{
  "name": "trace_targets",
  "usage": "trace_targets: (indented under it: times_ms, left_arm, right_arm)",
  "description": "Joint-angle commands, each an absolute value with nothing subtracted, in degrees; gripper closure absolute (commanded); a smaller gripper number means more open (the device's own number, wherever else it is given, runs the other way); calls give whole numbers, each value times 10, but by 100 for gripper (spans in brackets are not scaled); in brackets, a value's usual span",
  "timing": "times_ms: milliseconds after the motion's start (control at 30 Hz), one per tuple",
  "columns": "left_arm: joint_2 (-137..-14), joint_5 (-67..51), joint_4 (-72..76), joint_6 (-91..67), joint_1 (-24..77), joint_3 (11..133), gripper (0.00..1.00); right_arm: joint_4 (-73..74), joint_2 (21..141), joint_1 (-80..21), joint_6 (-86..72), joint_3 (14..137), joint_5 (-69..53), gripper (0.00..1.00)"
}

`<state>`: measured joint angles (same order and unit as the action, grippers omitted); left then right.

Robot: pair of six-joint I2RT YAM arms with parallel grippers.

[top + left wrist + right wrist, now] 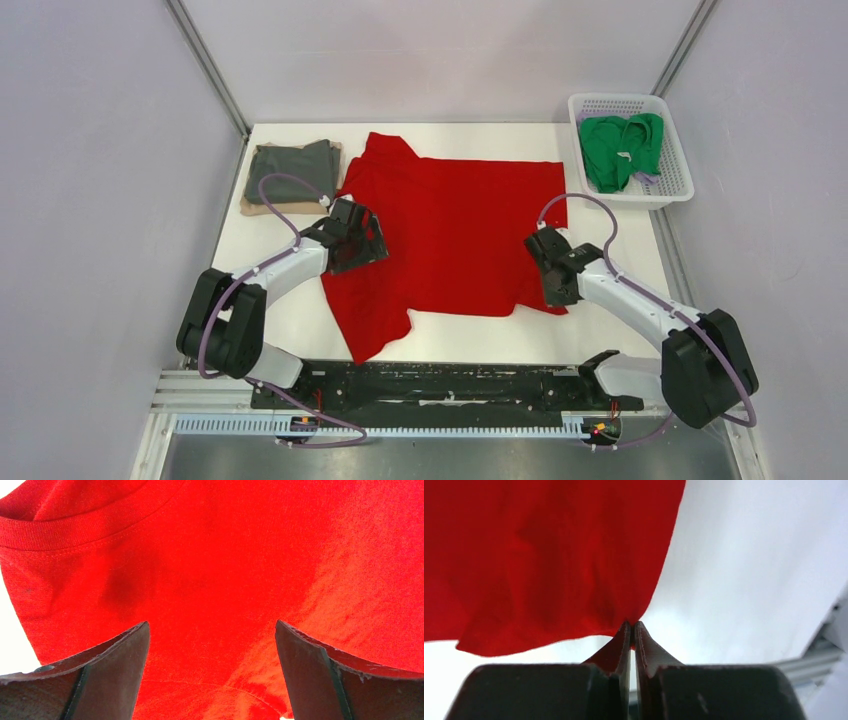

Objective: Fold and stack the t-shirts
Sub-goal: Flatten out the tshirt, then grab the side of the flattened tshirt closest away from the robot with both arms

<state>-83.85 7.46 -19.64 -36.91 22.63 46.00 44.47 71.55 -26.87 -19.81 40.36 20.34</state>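
A bright red t-shirt (pixel 450 235) lies spread across the middle of the table, collar to the left. My left gripper (pixel 362 240) hangs open over its left part near the collar (pixel 75 530), fingers (pixel 115 665) wide apart with only red cloth (pixel 215 590) below. My right gripper (pixel 555 290) is shut on the shirt's near right corner (pixel 629 615), the hem pinched between the fingertips. A folded dark grey t-shirt (pixel 292 170) rests on a tan one (pixel 262 208) at the back left. A green t-shirt (pixel 620 148) lies crumpled in the basket.
The white lattice basket (pixel 672 180) stands at the table's back right corner. Grey walls enclose the white table (pixel 600 335) on three sides. The black rail with the arm bases (pixel 440 385) runs along the near edge.
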Motion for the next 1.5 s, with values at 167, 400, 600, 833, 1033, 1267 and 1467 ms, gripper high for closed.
trace_targets:
  times_ms: [167,400,600,833,1033,1267,1467]
  left_arm:
    - [-835,99,-199,-388,228,472,0]
    - [-825,87,-206,-387,228,473,0]
    - [-777,90,-240,-398,235,474,0]
    - [-691,120,-410,-452,277,459,0]
    - [-595,97,-539,-537,364,397,0]
    - [-563,84,-593,-670,499,352,9]
    - [-512,79,-585,-716,529,312,27]
  right_arm:
    - [636,685,-268,-265,400,312,53]
    - [541,640,-268,-263,433,357,2]
    - [282,532,-268,-230,355,274,2]
    - [209,502,-268,-237,311,336,2]
    - [187,472,-267,-248,260,360,2]
    - [177,469,-267,-240,245,373,2]
    - [159,475,-266,-226,251,395,2]
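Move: The left hand is open on or just over the red shirt. The near sleeve's outer corner lies about 21 cm back and 1 cm left of it, 2 cm lower; the armpit is 12 cm back and 10 cm right, the folded stack 18 cm ahead and 15 cm left. The right hand pinches the near hem corner, bound for bare table some 3 cm back and 2 cm right; the far hem corner is 31 cm straight ahead. Back and to its right by about 5 cm each, the right hand draws the near hem corner out, opens wide to let go, then swings up and forward, fingertips tilting forward some 35 degrees. The left, nearly still on the shirt at first, lifts and sweeps 22 cm back towards the near sleeve corner, dips, tips its fingers steeper and starts closing. ##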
